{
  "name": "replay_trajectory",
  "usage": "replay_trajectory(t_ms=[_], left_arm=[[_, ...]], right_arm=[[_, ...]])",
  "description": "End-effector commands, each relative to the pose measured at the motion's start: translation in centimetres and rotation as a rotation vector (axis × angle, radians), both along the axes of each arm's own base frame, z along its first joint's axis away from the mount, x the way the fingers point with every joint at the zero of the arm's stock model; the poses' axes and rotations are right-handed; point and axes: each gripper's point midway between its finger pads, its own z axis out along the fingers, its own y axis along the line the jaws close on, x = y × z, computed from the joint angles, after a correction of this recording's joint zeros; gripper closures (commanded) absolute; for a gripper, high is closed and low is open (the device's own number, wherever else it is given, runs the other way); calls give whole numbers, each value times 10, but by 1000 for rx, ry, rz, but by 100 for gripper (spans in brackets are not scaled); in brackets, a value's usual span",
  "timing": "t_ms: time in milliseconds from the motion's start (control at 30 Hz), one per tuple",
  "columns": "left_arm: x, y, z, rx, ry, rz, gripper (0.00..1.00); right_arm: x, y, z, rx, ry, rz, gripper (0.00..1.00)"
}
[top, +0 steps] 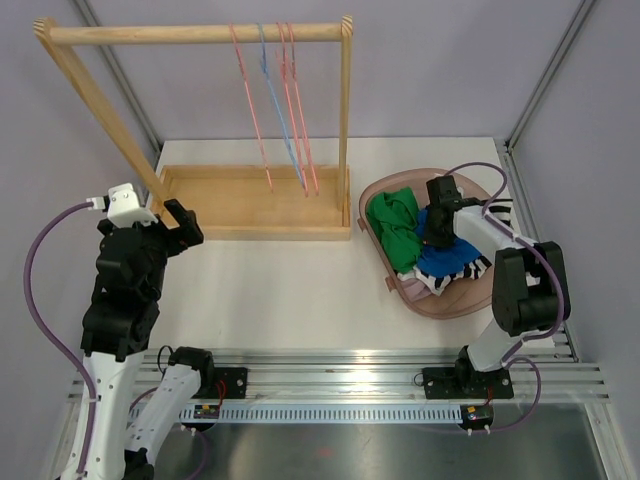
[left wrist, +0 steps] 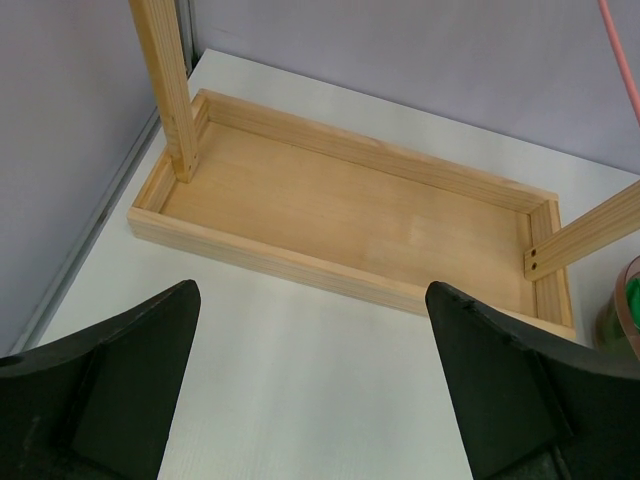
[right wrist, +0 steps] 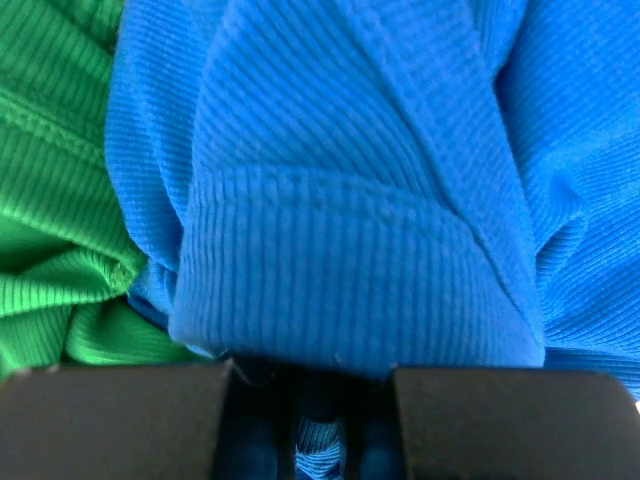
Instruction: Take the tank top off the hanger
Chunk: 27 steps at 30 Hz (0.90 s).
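Note:
A blue ribbed tank top [right wrist: 350,200] lies in the pink basket [top: 440,305] at the right, beside a green garment [top: 395,225]. My right gripper [top: 437,240] reaches down into the basket. In the right wrist view its jaws [right wrist: 318,400] stand close together, with a fold of the blue cloth pinched between them. Several thin pink and blue hangers [top: 270,95] hang bare on the wooden rail [top: 200,33]. My left gripper [top: 185,225] hovers wide open over the table [left wrist: 312,290], just in front of the rack's base tray [left wrist: 340,210], and holds nothing.
The wooden rack's posts [top: 100,110] rise from the middle of the tray's short ends. A black-and-white striped garment [top: 452,275] lies under the blue one in the basket. A metal frame post [top: 545,75] stands at the back right, and the walls are close on both sides.

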Motion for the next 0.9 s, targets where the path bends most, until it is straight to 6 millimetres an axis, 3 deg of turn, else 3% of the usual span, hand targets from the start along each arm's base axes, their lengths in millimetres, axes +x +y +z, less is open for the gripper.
replay_trajectory(t_ms=[0,100,167,200,233,333,467,633,700,867], left_arm=[[2,6,14,7,-53,34,1],[3,5,14,6,-46,30,1],[5,2,13,6,-23,16,1],[5,2,12,4,-14,14,1],[5,0,8,5,10,6,1],[6,-2,-3,4,67,1,1],[5,-3,-14,-4,123,3,1],[-1,-2,-20,16,181,-2,1],[-3,-4,-22,21,189,-23,1],[-18,-4,-25,30,178,-40,1]], right_arm=[[10,26,-8,144,-2,31,92],[19,27,30,155,-88,30,70],[16,24,60,148,-134,27,45],[19,19,84,130,-192,22,31],[14,14,92,112,-189,12,4],[4,2,132,65,-254,-4,1],[-11,1,188,81,-371,42,1],[-45,-3,265,106,-573,81,1],[-64,-7,287,107,-636,87,0],[-100,-18,314,71,-710,119,1]])
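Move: The blue tank top is bunched between the right hand's fingers, its middle about 2 cm back, 2 to the right and 1 below, over the middle of the pink basin (some 2 cm back, 3 below). The green tank top lies about 10 cm left, level with the hand; the striped one shows from under the blue, some 9 cm right and level. From the left hand the blue tank top lies roughly 55 cm right, 9 ahead, 30 below. The blue tank top is let go into the basin: the right fingers, almost shut on it, spring wide open and come free, then the hand climbs fast, about 30 cm, drawing back some 8 cm as it rises and tipping its fingers upward by about 40 degrees. The empty left hand sinks about 4 cm, tipping down slightly, fingers still open. ##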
